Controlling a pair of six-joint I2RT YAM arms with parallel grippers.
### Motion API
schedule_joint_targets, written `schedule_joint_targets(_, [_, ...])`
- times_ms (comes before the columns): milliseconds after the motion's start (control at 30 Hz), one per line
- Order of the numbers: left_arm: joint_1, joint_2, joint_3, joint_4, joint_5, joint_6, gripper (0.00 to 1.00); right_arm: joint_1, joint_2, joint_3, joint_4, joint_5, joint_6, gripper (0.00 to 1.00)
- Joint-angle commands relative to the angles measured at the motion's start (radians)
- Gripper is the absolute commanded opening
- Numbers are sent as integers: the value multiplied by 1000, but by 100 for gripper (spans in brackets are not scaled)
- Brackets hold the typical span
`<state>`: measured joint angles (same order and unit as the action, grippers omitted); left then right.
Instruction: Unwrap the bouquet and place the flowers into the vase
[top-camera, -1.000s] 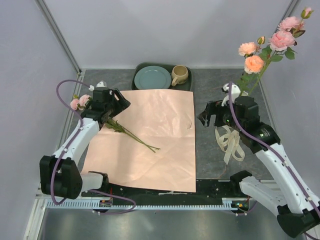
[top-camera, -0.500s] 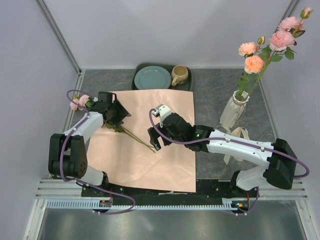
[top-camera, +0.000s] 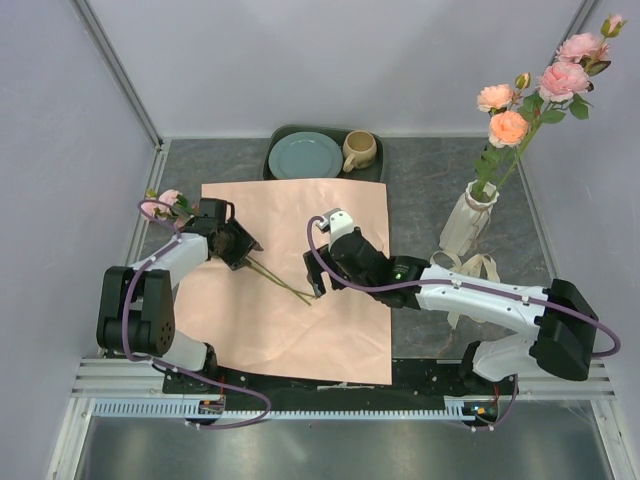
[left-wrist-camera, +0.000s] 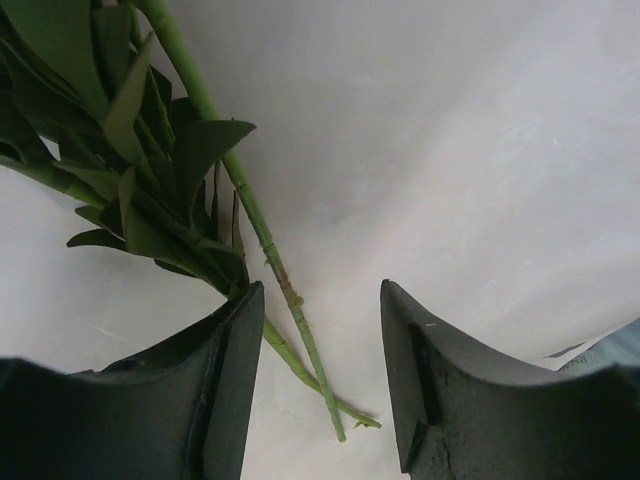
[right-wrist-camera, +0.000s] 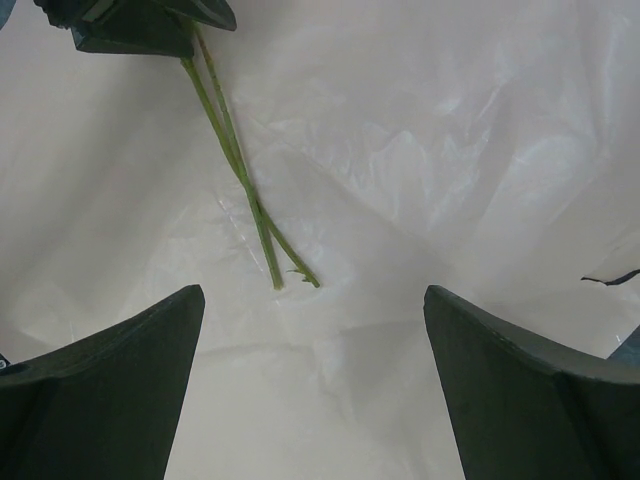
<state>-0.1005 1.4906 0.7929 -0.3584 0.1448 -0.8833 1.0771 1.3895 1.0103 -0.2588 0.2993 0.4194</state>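
Note:
The bouquet is undone, and its salmon paper (top-camera: 330, 240) lies flat on the table. Two green-stemmed flowers (top-camera: 280, 280) lie on the paper, with pink blooms (top-camera: 170, 199) past its left edge. My left gripper (top-camera: 240, 250) straddles their stems (left-wrist-camera: 250, 210) just below the leaves. Its jaws (left-wrist-camera: 320, 290) are apart, with the stems close to the left finger. My right gripper (top-camera: 318, 283) hangs wide open (right-wrist-camera: 314, 292) over the paper, just short of the stem ends (right-wrist-camera: 275, 275). The cream vase (top-camera: 465, 222) at the right holds several flowers (top-camera: 540, 85).
A dark tray (top-camera: 275, 160) at the back holds a teal plate (top-camera: 305, 155) and a tan mug (top-camera: 358, 150). Cream ribbon (top-camera: 470, 280) lies on the table in front of the vase, under the right arm. Walls close in on the left and right.
My right arm has swung from beside the vase to the middle of the paper. The left gripper's jaws have narrowed around the stems, and it has shifted slightly towards the near side.

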Motion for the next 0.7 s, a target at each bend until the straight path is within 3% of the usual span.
schedule_joint_targets(0, [28,8,17,39,29,-40,56,3,-58,-25,26,43,19,98])
schedule_joint_targets(400, [59,112,54,53,84,-34,44,4,-58,-53,49,37,35,98])
schedule_joint_targets(500, [59,96,55,58,84,-26,27,4,-53,-53,49,34,39,98])
schedule_joint_targets(600, [59,59,55,56,78,-8,2,3,-52,-53,46,34,53,98])
schedule_joint_targets(667, [59,17,54,58,75,1,2,3,-58,-53,41,32,58,98])
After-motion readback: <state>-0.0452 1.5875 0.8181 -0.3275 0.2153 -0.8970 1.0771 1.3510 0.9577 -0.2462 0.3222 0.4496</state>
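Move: The part of the flower stem that the left fingers will shut on lies between and just below them, about 1 cm ahead, 1 cm left and 2 cm down. The other flower's leaves are roughly 3 cm ahead and 4 cm left of the hand, and the pink blooms some 12 cm ahead and 16 cm left. From the idle right hand, that spot on the stem is about 15 cm left, 3 cm ahead and 14 cm below. The left hand sinks about 2 cm and eases 1 cm forward while its fingers close, pinching the flower stem. ##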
